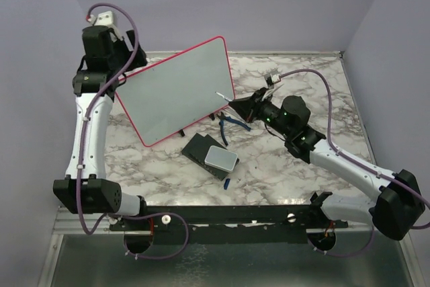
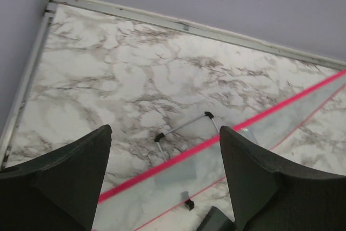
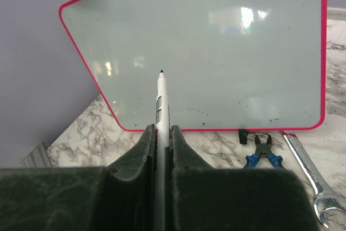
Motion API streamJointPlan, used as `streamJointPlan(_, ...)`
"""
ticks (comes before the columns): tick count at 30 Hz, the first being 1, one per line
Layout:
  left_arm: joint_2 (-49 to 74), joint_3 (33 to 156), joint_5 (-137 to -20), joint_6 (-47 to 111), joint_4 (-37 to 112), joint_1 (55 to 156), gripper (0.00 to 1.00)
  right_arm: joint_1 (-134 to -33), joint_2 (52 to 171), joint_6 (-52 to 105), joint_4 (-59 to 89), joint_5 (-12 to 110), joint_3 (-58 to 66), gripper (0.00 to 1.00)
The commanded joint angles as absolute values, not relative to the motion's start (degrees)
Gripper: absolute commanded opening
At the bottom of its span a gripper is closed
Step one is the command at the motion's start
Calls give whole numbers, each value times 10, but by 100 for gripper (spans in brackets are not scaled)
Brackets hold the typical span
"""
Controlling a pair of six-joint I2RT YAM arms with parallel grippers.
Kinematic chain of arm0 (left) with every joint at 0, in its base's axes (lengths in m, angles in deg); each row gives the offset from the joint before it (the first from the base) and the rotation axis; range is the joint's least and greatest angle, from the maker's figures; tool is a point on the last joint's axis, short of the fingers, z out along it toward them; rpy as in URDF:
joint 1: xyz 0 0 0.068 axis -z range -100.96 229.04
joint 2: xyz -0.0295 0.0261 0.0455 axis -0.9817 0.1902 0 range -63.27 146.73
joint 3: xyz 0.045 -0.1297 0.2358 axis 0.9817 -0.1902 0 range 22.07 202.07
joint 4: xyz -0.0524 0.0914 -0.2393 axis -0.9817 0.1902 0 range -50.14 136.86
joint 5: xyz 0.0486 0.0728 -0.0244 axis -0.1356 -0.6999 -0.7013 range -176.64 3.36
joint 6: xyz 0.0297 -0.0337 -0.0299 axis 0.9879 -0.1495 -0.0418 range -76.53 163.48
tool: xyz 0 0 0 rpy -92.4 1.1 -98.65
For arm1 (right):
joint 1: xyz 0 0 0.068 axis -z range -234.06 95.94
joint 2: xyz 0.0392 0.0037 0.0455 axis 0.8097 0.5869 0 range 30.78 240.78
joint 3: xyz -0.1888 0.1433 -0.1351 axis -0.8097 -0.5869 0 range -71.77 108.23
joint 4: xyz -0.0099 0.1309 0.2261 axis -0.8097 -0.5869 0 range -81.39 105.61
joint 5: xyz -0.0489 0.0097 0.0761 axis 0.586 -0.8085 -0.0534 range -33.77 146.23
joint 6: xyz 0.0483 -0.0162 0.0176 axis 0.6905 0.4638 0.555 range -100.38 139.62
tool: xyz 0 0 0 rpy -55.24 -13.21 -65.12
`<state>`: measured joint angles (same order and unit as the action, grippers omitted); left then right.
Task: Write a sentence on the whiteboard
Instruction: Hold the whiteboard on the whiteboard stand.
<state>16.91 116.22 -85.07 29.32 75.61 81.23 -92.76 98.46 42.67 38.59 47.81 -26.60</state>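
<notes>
The whiteboard leans tilted on its wire stand at the table's middle left, red-pink frame all round. The sentence is out of view; the board's face carries only a few small dark specks. My right gripper is at the board's right edge, shut on a white marker whose dark tip points at the face, a little off it. My left gripper hovers above and behind the board's upper left corner. It is open, nothing between its fingers, with the board's pink edge below.
A dark eraser block with a grey-white pad lies in front of the board. Blue-handled pliers and a steel wrench lie to the board's right. A small blue cap is near the front. The wire stand sits behind the board.
</notes>
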Motion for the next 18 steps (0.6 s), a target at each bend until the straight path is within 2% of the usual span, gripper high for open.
streamJointPlan(1,146,1148,-781,274,721,697,82,-942,1000,414,377,481,-232,1)
streamJointPlan(8,77,1007,-756,206,641,555,86,-981,1055,403,409,456,-186,0)
streamJointPlan(14,18,884,-751,166,572,535,86,-1031,1137,375,423,447,-116,1)
streamJointPlan(18,-2,831,-797,170,551,535,86,-1050,1190,373,432,437,-71,1)
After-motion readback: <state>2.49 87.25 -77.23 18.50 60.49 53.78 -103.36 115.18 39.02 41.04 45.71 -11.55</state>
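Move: The whiteboard's middle lies about 12 cm ahead of the marker-holding right hand, 18 cm to its left and 14 cm lower. From the empty left hand it is roughly 11 cm right, 2 cm back and 23 cm down, with the whiteboard's upper left corner 8 cm left, 3 cm back and 11 cm lower. Below the right hand by some 25 cm, the pliers lie 6 cm ahead, and the white case 8 cm back and 2 cm left. Left hand swings about 15 cm left, then back and down; right carries marker 10 cm left towards whiteboard. ##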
